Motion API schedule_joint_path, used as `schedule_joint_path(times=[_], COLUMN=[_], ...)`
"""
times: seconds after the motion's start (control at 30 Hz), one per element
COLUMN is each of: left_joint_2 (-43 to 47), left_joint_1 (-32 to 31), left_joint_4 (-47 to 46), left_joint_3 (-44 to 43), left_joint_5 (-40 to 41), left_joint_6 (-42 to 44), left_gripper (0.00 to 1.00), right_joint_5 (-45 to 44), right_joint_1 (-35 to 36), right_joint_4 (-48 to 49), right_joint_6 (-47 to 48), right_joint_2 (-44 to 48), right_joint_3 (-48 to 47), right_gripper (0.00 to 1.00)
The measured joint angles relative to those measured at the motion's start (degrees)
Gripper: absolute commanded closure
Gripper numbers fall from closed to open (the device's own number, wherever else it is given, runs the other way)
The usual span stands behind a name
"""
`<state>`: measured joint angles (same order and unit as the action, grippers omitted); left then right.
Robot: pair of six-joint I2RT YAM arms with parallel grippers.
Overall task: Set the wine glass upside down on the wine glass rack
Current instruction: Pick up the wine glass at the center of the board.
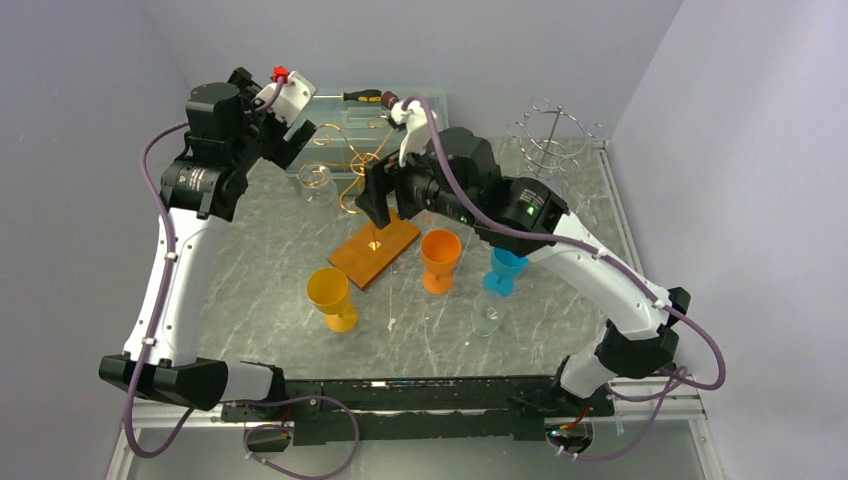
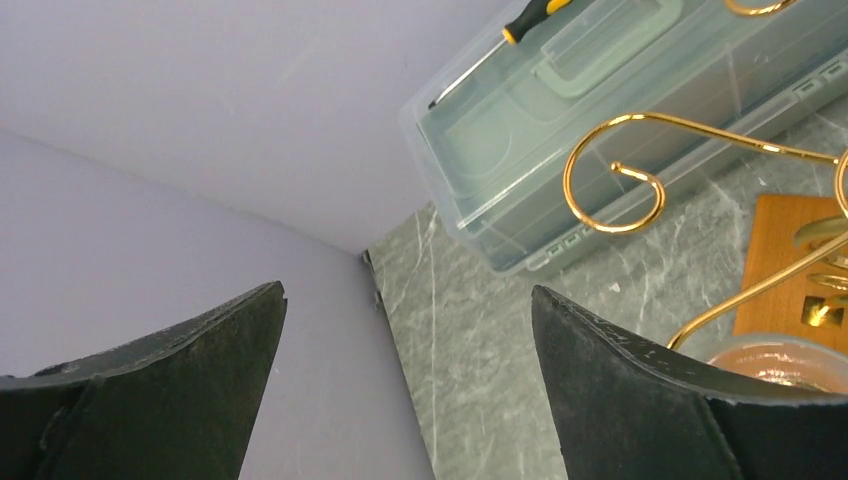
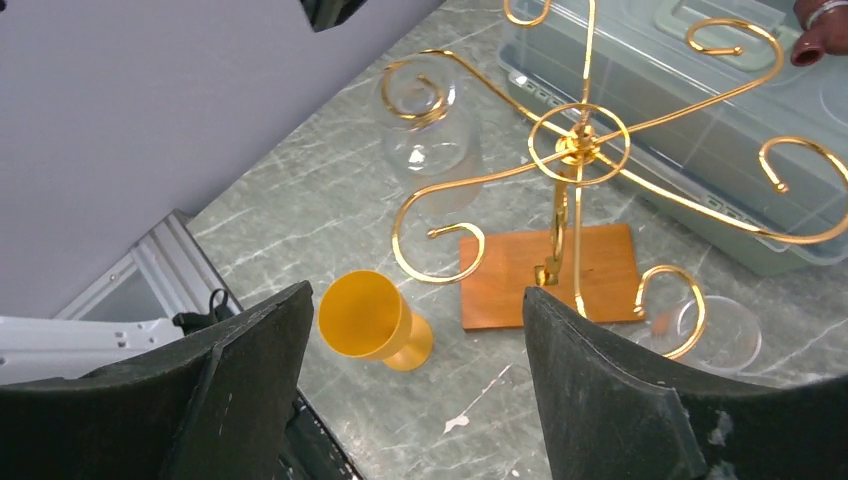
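Note:
The wine glass rack [image 1: 375, 250] has curled gold wire arms on a wooden base and stands mid-table. A clear wine glass [image 3: 430, 140] hangs bowl down from its left spiral hook, also seen as the wine glass [image 1: 318, 180] from above. My left gripper [image 1: 298, 138] hovers open just behind and above that glass, nothing between its fingers. In the left wrist view only the glass's rim [image 2: 790, 362] shows beside the right finger. My right gripper [image 1: 382, 198] is open and empty above the rack's base. The right gripper [image 3: 418, 290] looks down at the rack [image 3: 578, 145].
A yellow cup [image 1: 332, 297], an orange cup [image 1: 440, 258], a blue cup [image 1: 505, 270] and a clear glass [image 1: 487, 315] stand in front of the rack. Behind it a clear plastic box [image 2: 600, 120] holds a screwdriver [image 1: 365, 97]. A silver wire rack [image 1: 553, 135] stands back right.

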<state>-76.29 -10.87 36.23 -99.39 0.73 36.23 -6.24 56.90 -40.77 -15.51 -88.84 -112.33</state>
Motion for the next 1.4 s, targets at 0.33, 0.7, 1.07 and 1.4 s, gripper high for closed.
schedule_joint_path(times=[0.33,0.7,1.07,1.4], left_joint_2=[1.8,15.7,17.7,17.7], left_joint_1=[1.9,2.4,2.4,2.4], left_joint_4=[14.4,28.6,32.4,32.5], left_joint_3=[-9.4,-8.3,-4.3,-4.1], left_joint_5=[4.9,2.2,0.5,-1.1], left_joint_6=[-9.6,-16.2,-16.0,-16.0], left_gripper=[0.01,0.01,0.01,0.01], right_joint_5=[-10.3,-15.6,-15.5,-15.6], right_joint_1=[14.1,18.0,17.9,16.7], right_joint_4=[-1.2,6.2,17.2,18.3], right_joint_6=[-1.0,-3.2,-3.8,-4.7], right_joint_2=[-1.5,-12.4,-10.5,-11.4], right_joint_3=[9.1,24.0,25.7,25.4], right_gripper=[0.3,0.37,0.37,0.45])
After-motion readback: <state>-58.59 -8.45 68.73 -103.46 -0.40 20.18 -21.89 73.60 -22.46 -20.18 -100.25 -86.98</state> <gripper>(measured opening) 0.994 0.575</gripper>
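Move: The yellow wine glass stands about 10 cm left of the right gripper, 5 cm back and 34 cm below. The orange wine glass lies about 4 cm ahead of that hand, 11 cm to its right and some 34 cm down; the gold rack's wooden board is about 14 cm ahead, 4 cm left and 40 cm down. From the left gripper the yellow glass lies roughly 19 cm back, 9 cm right and 35 cm below. Drop the right gripper about 25 cm from beside the gold rack, swinging it left and back to come close over the yellow wine glass; then ease up some 4 cm while still drifting left. Tip its fingers farther down and narrow them somewhat, leaving them open. Meanwhile draw the empty left gripper back about 17 cm and slightly left, away from the rack, fingers wide. ##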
